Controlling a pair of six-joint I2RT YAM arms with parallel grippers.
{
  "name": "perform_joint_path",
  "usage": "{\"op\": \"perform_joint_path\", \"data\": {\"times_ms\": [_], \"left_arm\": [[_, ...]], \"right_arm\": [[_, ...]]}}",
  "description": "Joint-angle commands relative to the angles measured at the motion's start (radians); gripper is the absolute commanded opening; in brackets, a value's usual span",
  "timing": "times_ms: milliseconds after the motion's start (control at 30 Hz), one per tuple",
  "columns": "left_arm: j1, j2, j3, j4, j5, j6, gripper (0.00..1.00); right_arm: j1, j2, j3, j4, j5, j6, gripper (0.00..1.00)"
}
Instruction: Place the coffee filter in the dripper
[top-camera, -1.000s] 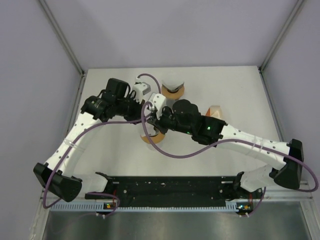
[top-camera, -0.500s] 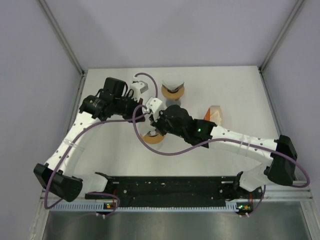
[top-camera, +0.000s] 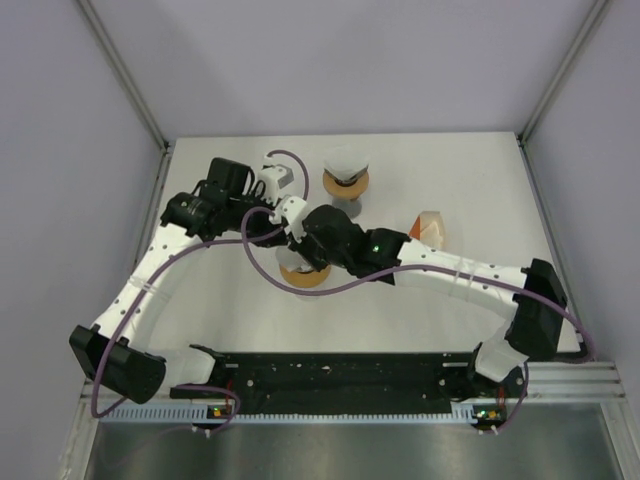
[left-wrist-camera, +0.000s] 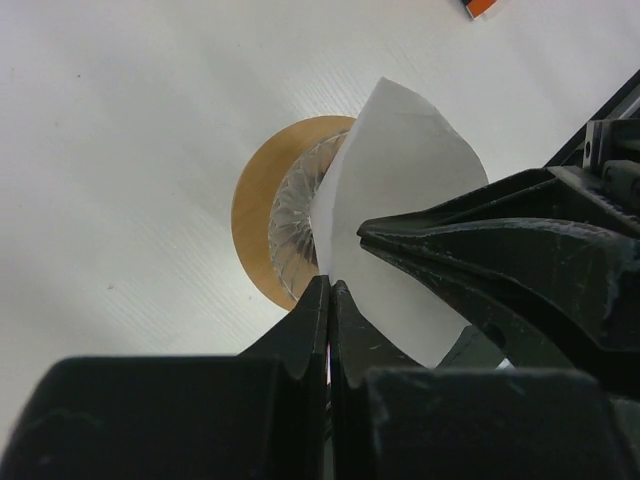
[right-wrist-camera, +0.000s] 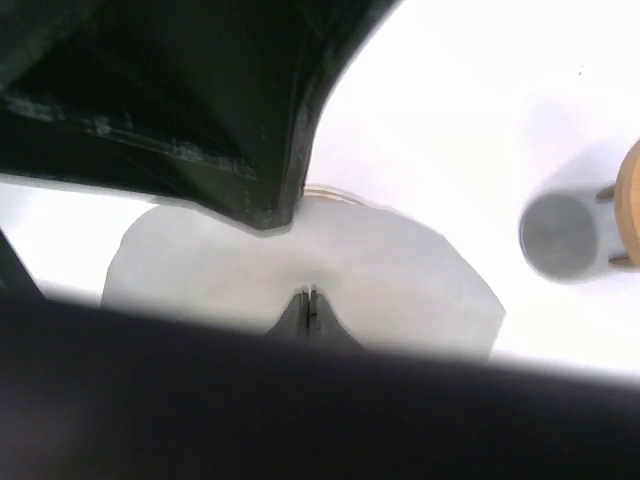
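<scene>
The white paper coffee filter (left-wrist-camera: 400, 225) hangs just above the dripper (left-wrist-camera: 283, 222), a ribbed glass cone with a wooden collar. My left gripper (left-wrist-camera: 330, 287) is shut on the filter's near edge. My right gripper (right-wrist-camera: 311, 296) is shut on the same filter (right-wrist-camera: 300, 255) from the other side, and its dark fingers (left-wrist-camera: 500, 265) cross the left wrist view. In the top view both grippers, left (top-camera: 283, 222) and right (top-camera: 300, 243), meet over the dripper (top-camera: 302, 277), and the filter is mostly hidden under them.
A second wooden-collared cone (top-camera: 346, 180) stands on a grey round base (right-wrist-camera: 557, 235) behind the grippers. An orange-and-white item (top-camera: 429, 227) lies to the right. Purple cables loop round both arms. Walls close in the table on the left, back and right.
My right arm has lowered its gripper over the dripper, beside the left gripper. The left arm has barely moved. Both grippers have stayed shut.
</scene>
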Motion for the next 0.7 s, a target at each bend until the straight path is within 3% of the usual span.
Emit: {"op": "perform_joint_path", "data": {"times_ms": [0, 233, 300, 500, 667], "left_arm": [[0.003, -0.03, -0.003, 0.07, 0.025, -0.009, 0.0], [0.05, -0.027, 0.037, 0.076, 0.014, -0.011, 0.03], [0.06, -0.026, 0.041, 0.079, 0.029, -0.015, 0.1], [0.13, -0.02, 0.073, 0.057, 0.104, -0.032, 0.42], [0.23, -0.029, 0.124, 0.061, 0.138, -0.038, 0.58]], "right_arm": [[0.001, 0.077, 0.095, -0.15, 0.008, 0.04, 0.0], [0.002, 0.1, 0.126, -0.239, -0.001, 0.034, 0.0], [0.002, 0.117, 0.143, -0.259, -0.014, 0.026, 0.0], [0.004, 0.172, 0.209, -0.319, -0.018, 0.006, 0.0], [0.002, 0.207, 0.247, -0.343, -0.039, -0.004, 0.0]]}}
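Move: My left hand pinches the rim of the coffee filter, with the dripper some 4 cm to its right, about 1 cm back and 6 cm below. My right hand's shut fingers are already in the filter's mouth, with the dripper roughly 5 cm under them and about 1 cm to the left. From the right hand, the other dripper is about 19 cm ahead and 7 cm right, and the coffee bag 13 cm ahead and 27 cm right. I let go of the filter's rim with my left hand. It eases left and forward while still shut, then the fingers open to about half as it draws off some 4 to 5 cm, mostly left, lifting a little at the end. My right hand, fingers shut inside the filter, sinks about 2 cm towards the dripper and tips some 10 degrees steeper. ##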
